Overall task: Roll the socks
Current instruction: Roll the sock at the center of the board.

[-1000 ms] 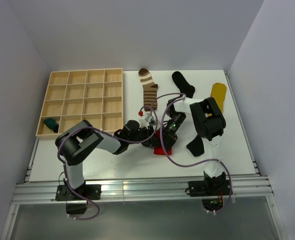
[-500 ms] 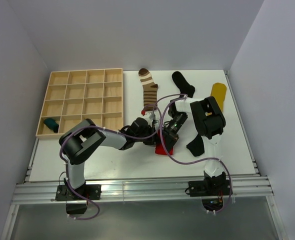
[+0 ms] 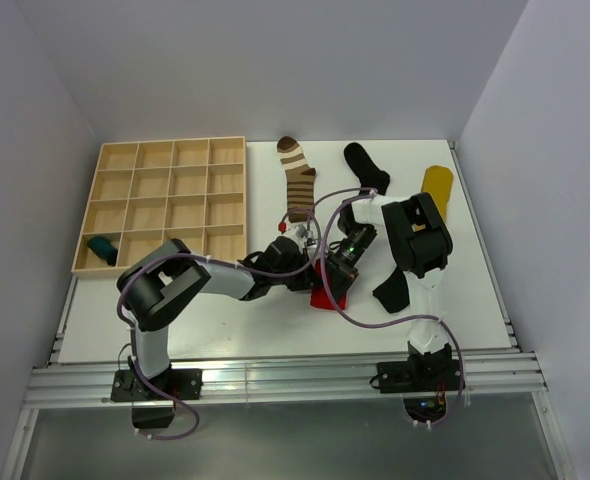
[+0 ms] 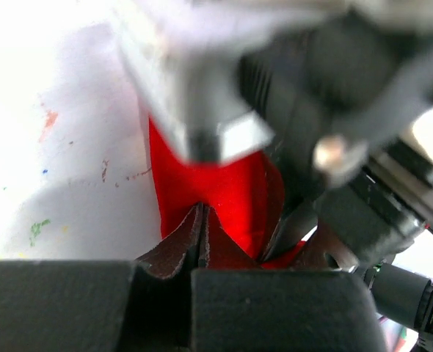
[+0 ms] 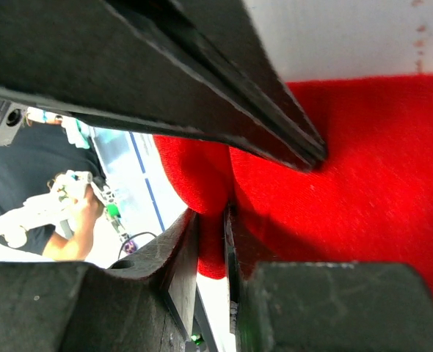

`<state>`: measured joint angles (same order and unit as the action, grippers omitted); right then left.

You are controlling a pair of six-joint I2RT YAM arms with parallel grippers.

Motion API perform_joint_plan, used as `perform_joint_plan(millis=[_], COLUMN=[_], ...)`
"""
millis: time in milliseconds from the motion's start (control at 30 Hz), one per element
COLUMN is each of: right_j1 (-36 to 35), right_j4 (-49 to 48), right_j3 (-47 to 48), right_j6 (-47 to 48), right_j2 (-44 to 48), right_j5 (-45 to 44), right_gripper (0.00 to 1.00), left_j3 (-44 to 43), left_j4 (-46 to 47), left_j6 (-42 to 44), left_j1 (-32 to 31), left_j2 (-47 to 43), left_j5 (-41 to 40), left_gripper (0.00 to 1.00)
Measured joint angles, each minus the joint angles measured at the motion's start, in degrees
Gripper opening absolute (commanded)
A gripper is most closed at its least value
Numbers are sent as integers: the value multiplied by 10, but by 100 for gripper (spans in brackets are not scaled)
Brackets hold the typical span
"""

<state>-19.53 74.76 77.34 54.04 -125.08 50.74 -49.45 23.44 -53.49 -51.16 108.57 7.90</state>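
The red sock (image 3: pixel 327 296) lies at the table's middle, half under both grippers. My right gripper (image 5: pixel 210 220) is shut on a fold of the red sock (image 5: pixel 363 161), with fabric pinched between its pads. My left gripper (image 4: pixel 202 211) is shut, its tips pressed against the red sock (image 4: pixel 202 176); no fabric shows between the pads. In the top view the left gripper (image 3: pixel 311 274) and the right gripper (image 3: pixel 333 270) sit close together. A brown-cream striped sock (image 3: pixel 297 180), a black sock (image 3: pixel 367 167) and a yellow sock (image 3: pixel 437 186) lie at the back.
A wooden compartment tray (image 3: pixel 165 200) stands at the back left, with a dark teal rolled sock (image 3: pixel 102 249) in its near-left cell. Another black sock (image 3: pixel 390 292) lies partly under the right arm. Grey walls close in on three sides.
My left gripper has slid right to the red sock and closed its jaws. The right gripper has kept its hold without moving.
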Motion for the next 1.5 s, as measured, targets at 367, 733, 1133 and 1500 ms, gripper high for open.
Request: perform_joint_plan(millis=[367,733,1133,1500], right_j1=[7,7,3,2], right_j4=[-19,-42,-51,-54], right_j3=[-2,3,11,11], right_j6=[-43,-117,-171,-187], right_j2=[0,0,0,0], right_j5=[-3,-30,-51,-55], right_gripper=[18,18,18,18], left_j3=[20,50,70,87], left_j4=[-4,3,32,15], left_j6=[-30,-45,-29,47], left_j1=[-2,-3,-4,-5], left_j2=[-17,-38,-48,-94], left_j5=[-18,-28,-28,-37], left_gripper=[0,0,27,40])
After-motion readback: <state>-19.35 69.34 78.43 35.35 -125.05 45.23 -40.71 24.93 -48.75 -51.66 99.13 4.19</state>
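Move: The red sock is already at both hands, its visible middle about 3 cm to the left hand's right and a centimetre below, level fore and aft. From the right hand it lies some 2 cm ahead, 2 cm left and 1 cm below. The near black sock lies about 14 cm to the right hand's right, level with it; the striped sock lies some 26 cm ahead and 9 cm left of that hand. Left hand draws about 3 cm left, then opens off the red sock; right keeps its pinch, tilting some 15 degrees. ##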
